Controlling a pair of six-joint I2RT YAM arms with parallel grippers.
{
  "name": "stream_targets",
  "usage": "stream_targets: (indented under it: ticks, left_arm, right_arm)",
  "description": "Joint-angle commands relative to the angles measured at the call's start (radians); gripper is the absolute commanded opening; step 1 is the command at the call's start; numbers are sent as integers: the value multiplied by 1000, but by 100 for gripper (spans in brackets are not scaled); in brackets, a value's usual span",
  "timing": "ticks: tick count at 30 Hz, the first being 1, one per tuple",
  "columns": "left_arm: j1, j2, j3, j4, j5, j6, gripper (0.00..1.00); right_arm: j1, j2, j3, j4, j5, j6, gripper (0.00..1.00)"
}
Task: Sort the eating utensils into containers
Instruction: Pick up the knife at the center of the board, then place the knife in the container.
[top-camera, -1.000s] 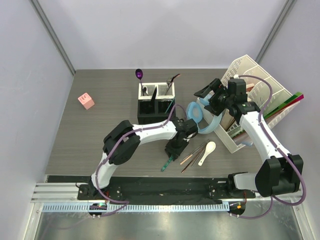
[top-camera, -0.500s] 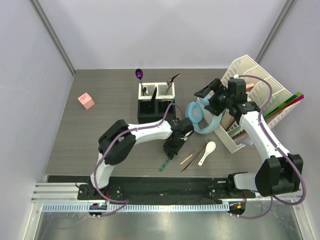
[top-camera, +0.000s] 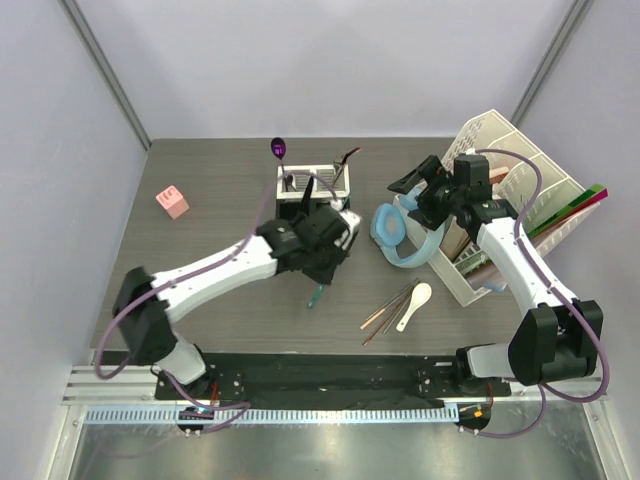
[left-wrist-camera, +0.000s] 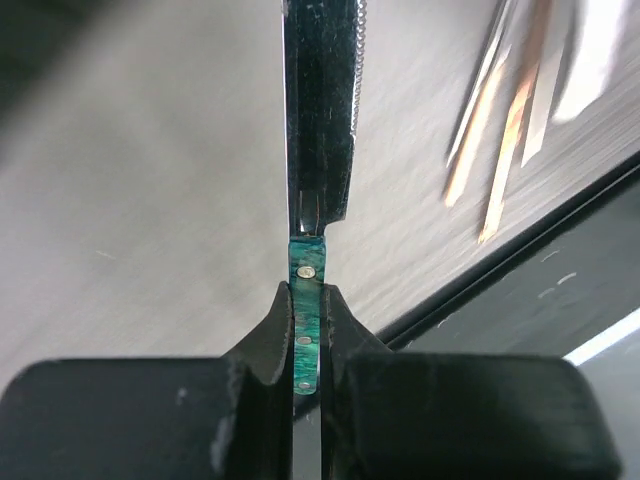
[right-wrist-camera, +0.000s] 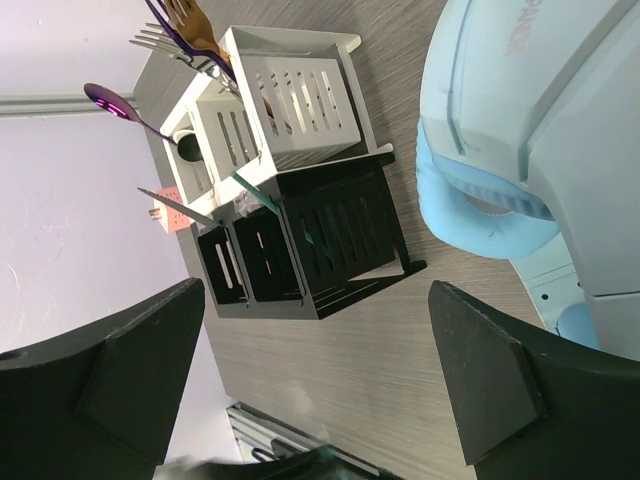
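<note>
A knife with a green-patterned handle (left-wrist-camera: 305, 300) and a black serrated blade (left-wrist-camera: 320, 130) hangs off the table, and my left gripper (left-wrist-camera: 305, 295) is shut on the handle. From above, the left gripper (top-camera: 322, 268) sits just in front of the black caddy (top-camera: 300, 212), with the knife's end (top-camera: 313, 297) pointing down toward the table. Brown chopsticks (top-camera: 385, 305) and a white soup spoon (top-camera: 414, 303) lie on the table to the right. A purple spoon (top-camera: 278, 148) and forks stand in the caddy (right-wrist-camera: 330, 230). My right gripper (top-camera: 412, 185) is open and empty, held high to the caddy's right.
A light blue ring-shaped thing (top-camera: 398, 235) leans against the big white slotted rack (top-camera: 510, 190) at the right. A small pink block (top-camera: 172, 202) sits at the left. The black rail (top-camera: 320, 375) runs along the near edge.
My left gripper shut on the green-handled knife, lifted it off the table, and carried it left and back toward the caddy. The right arm stayed still.
</note>
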Motion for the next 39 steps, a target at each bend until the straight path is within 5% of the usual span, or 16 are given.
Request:
stream_targets:
  ticks: [1,7,17,28,39]
  left_arm:
    - [82,-155,125,96,-118,40,0]
    - [243,-199,262,171,-243,91,0]
    - [263,-193,298,364,-352,204,0]
    - [263,-246,-238,913,-479,301,0]
    - [263,-167,-241,1038,-507,309,0]
  right_arm:
    - [-3,-5,41,13,-6,22,100]
    - [-1,-8,41,19,-15,33,100]
    - [5,12,22,61,-28,62,100]
    - [28,2,39,-30,3,-31,100]
    - [65,-49,45,-117,26,-51,100]
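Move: The left hand holds the knife by its teal handle, already clear of the table. The black container's left compartment is about 18 cm ahead of this hand, 7 cm left and 6 cm below; the white container is some 25 cm ahead and 3 cm left. The chopsticks lie about 5 cm back and 14 cm right, 11 cm below. From the right hand, that compartment is about 26 cm left, level fore and aft, and 16 cm below. Upward and forward in one quick sweep, the left hand carries the knife over the black container, rising some 22 cm and veering left, then sinks about 13 cm towards the left compartment before easing slightly forward and up. The wrist tips its fingers from downward to forward by around 50 degrees and swings counter-clockwise, keeping the grip. The open right hand finally draws back about 2 cm. ##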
